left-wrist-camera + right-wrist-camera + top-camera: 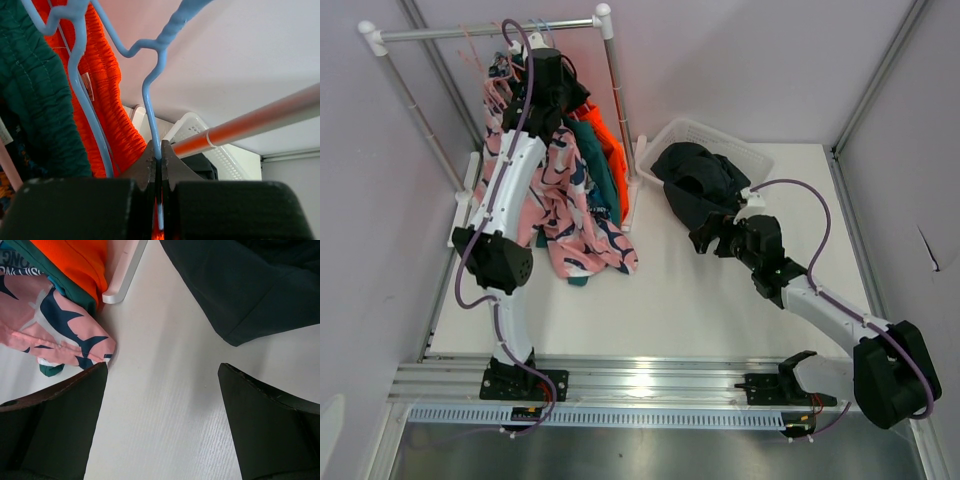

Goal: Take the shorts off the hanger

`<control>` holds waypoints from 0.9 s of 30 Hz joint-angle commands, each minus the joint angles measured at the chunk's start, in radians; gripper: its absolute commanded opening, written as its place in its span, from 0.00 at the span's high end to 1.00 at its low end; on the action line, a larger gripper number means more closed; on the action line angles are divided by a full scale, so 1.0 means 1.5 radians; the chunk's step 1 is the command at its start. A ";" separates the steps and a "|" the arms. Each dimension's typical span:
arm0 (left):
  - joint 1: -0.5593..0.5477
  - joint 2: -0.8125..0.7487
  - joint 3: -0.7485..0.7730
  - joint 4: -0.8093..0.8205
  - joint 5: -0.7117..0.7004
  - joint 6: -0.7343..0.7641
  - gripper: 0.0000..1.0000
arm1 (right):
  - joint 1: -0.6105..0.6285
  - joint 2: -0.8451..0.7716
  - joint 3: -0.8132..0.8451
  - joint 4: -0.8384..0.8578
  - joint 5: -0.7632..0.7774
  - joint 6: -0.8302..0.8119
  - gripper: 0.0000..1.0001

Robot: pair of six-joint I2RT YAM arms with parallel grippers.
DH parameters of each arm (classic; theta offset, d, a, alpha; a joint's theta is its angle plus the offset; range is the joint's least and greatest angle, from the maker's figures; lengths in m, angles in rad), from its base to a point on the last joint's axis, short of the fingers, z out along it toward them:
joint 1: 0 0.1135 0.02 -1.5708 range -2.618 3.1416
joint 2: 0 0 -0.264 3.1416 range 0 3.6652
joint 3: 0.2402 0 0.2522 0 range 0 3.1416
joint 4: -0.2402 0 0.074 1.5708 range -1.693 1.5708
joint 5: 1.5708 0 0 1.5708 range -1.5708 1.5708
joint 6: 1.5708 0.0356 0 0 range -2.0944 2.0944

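Several shorts hang on the rack at the back left: a pink shark-print pair [575, 225], a teal pair [595, 165] and a bright orange pair [610, 140]. My left gripper [545, 70] is raised among them, just below the rail. In the left wrist view it [158, 150] is shut on the thin wire of a light blue hanger [150, 100], with the orange shorts [107, 100] and teal shorts [40, 100] to its left. A black pair [695, 180] lies in the white basket. My right gripper [712, 240] hangs open over bare table [162, 375], holding nothing.
The white basket [720, 140] stands at the back, right of the rack. The rack's rail [490, 32] crosses the top left, and its white foot [122, 275] rests on the table. Pink shorts [45, 325] reach the tabletop near my right gripper. Walls close both sides.
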 commanded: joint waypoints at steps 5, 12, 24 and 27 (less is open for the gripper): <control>-0.027 -0.127 0.058 0.011 0.037 0.024 1.00 | 0.008 -0.020 0.115 -0.023 -0.045 0.021 0.00; -0.044 -0.162 0.056 -0.013 0.070 0.002 1.00 | 0.115 0.006 0.355 -0.115 -0.024 0.010 0.01; -0.081 -0.237 -0.007 -0.030 0.104 -0.033 1.00 | 0.322 0.099 0.437 -0.090 0.126 0.009 0.00; -0.083 -0.267 -0.020 -0.043 0.127 -0.042 1.00 | 0.345 0.116 0.432 -0.080 0.154 0.002 0.01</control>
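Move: The left hand already pinches the blue hanger; the orange shorts on it hang about 5 cm right, 3 cm back and 15 cm below this hand. The green shorts are some 5 cm left of the orange ones, level with them. From the right hand the orange shorts lie roughly 17 cm ahead, 19 cm left and 8 cm up; the black shorts in the basket are about 16 cm straight ahead, 12 cm lower. Left draws the blue hanger back and up; open right arcs left, up 25 cm then dipping, towards shorts. ##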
